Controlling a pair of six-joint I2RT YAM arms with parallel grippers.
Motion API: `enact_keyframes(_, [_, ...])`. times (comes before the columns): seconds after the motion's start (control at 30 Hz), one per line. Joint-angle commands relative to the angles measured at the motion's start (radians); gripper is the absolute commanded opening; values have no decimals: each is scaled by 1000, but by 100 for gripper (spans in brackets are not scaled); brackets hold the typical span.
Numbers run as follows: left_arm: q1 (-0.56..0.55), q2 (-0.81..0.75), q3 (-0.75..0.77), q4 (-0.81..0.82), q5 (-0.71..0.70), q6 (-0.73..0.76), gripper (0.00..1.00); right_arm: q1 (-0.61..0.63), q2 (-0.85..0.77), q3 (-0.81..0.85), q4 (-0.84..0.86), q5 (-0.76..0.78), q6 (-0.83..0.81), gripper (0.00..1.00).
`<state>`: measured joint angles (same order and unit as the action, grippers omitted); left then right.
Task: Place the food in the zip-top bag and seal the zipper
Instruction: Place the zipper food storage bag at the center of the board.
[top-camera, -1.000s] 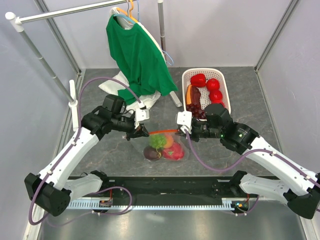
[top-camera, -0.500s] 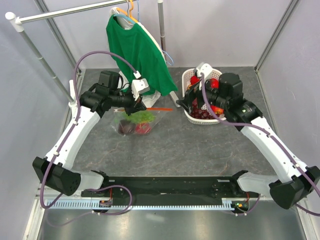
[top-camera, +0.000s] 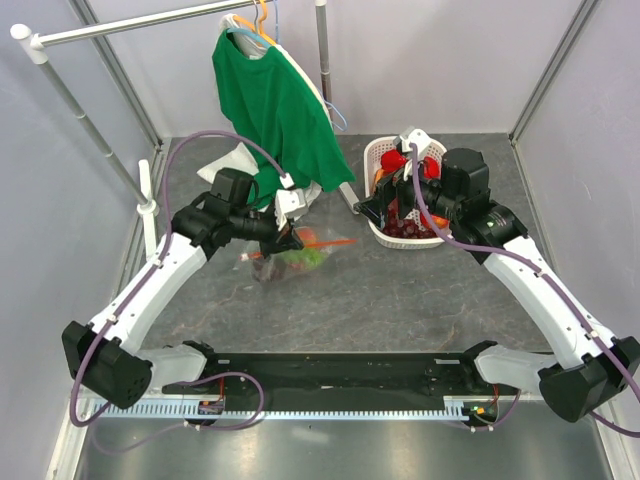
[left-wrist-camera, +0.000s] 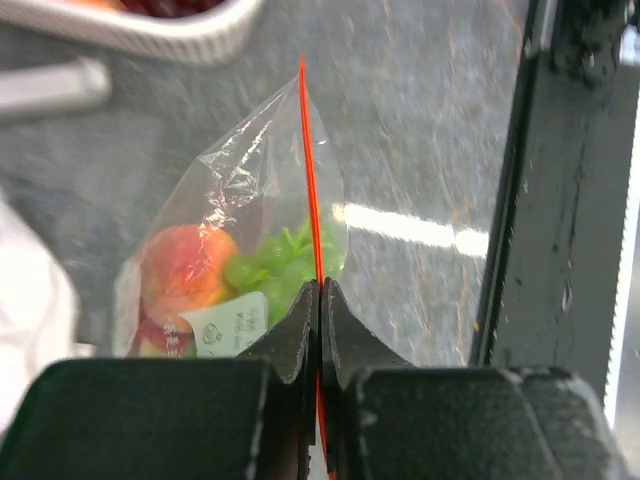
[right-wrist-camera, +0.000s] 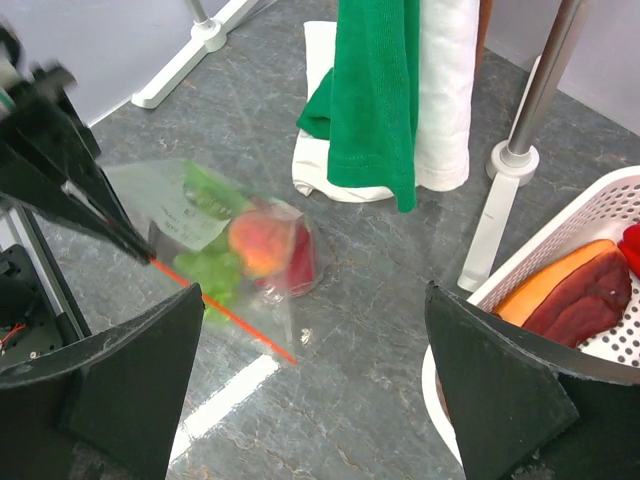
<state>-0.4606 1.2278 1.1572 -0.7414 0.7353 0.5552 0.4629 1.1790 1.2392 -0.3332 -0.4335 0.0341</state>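
The clear zip-top bag (top-camera: 290, 258) hangs from my left gripper (top-camera: 291, 240), which is shut on its orange-red zipper (left-wrist-camera: 310, 190). Inside it I see green grapes (left-wrist-camera: 275, 265), an orange-pink fruit (left-wrist-camera: 180, 270) and a dark red piece. The bag also shows in the right wrist view (right-wrist-camera: 230, 245), blurred, with the zipper (right-wrist-camera: 225, 315) running along its lower edge. My right gripper (top-camera: 372, 212) is open and empty beside the white basket (top-camera: 440, 240).
The white basket holds red fruits (top-camera: 395, 160) and an orange and dark red piece (right-wrist-camera: 575, 295). A green shirt (top-camera: 275, 110) hangs on a rack at the back, with white cloth (top-camera: 235, 165) on the table below. The rack's white base post (right-wrist-camera: 500, 210) stands near the basket.
My left gripper has carried the bag from the back left toward the table's middle and nearer. One second ago both grippers held the bag at the centre; the right gripper stays by the basket.
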Motion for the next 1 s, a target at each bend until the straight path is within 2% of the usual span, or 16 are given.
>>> enact_keyframes(0.0, [4, 2, 143, 132, 9, -110, 2, -3, -1, 9, 19, -13, 16, 98])
enact_keyframes(0.23, [100, 137, 246, 266, -39, -52, 2, -20, 36, 22, 20, -5, 23, 98])
enact_keyframes(0.3, [143, 174, 294, 293, -2, -60, 2, -24, 36, 23, 20, -10, 21, 98])
enact_keyframes(0.43, [149, 239, 403, 297, 48, -47, 2, -33, 36, 22, 20, -11, 21, 98])
enact_keyframes(0.57, [145, 219, 395, 307, 121, -77, 2, -36, 30, 16, 22, -4, 20, 98])
enact_keyframes(0.67, [143, 156, 273, 274, 179, -29, 2, -40, 15, -1, 20, -2, 12, 98])
enact_keyframes(0.77, [131, 98, 58, 189, 226, 72, 2, -40, -4, -23, 16, -5, 1, 98])
enact_keyframes(0.8, [125, 66, -56, 174, 231, 93, 2, -41, -10, -30, 10, -2, -3, 98])
enact_keyframes(0.9, [73, 24, -222, 88, 201, 218, 2, -41, -15, -38, -4, -2, -19, 98])
enact_keyframes(0.97, [27, 3, -273, 68, 173, 253, 2, -41, -13, -38, -10, -4, -28, 98])
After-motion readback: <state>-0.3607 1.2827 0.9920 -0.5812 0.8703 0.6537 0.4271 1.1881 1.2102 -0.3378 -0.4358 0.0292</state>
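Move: The zipper food storage bag is already pinched by its orange zipper in my left hand. The board's bare middle lies about 5 cm ahead of that hand, 8 cm to its right and 20 cm below. The bag's food hangs some 10 cm under the hand, about 5 cm ahead and 4 cm right. The green shirt's hem is roughly 15 cm straight ahead and 12 cm lower. From my right hand the board's middle is about 7 cm left, level fore and aft, and 31 cm below. I give the bag a quick swing: keeping the zipper pinched, my left hand sweeps forward about 13 cm and up some 7 cm towards the green shirt, its wrist tilting about 15 degrees. Then I whip back nearly as far and down about 12 cm, undoing the tilt and ending a little lower over the board than I began. ##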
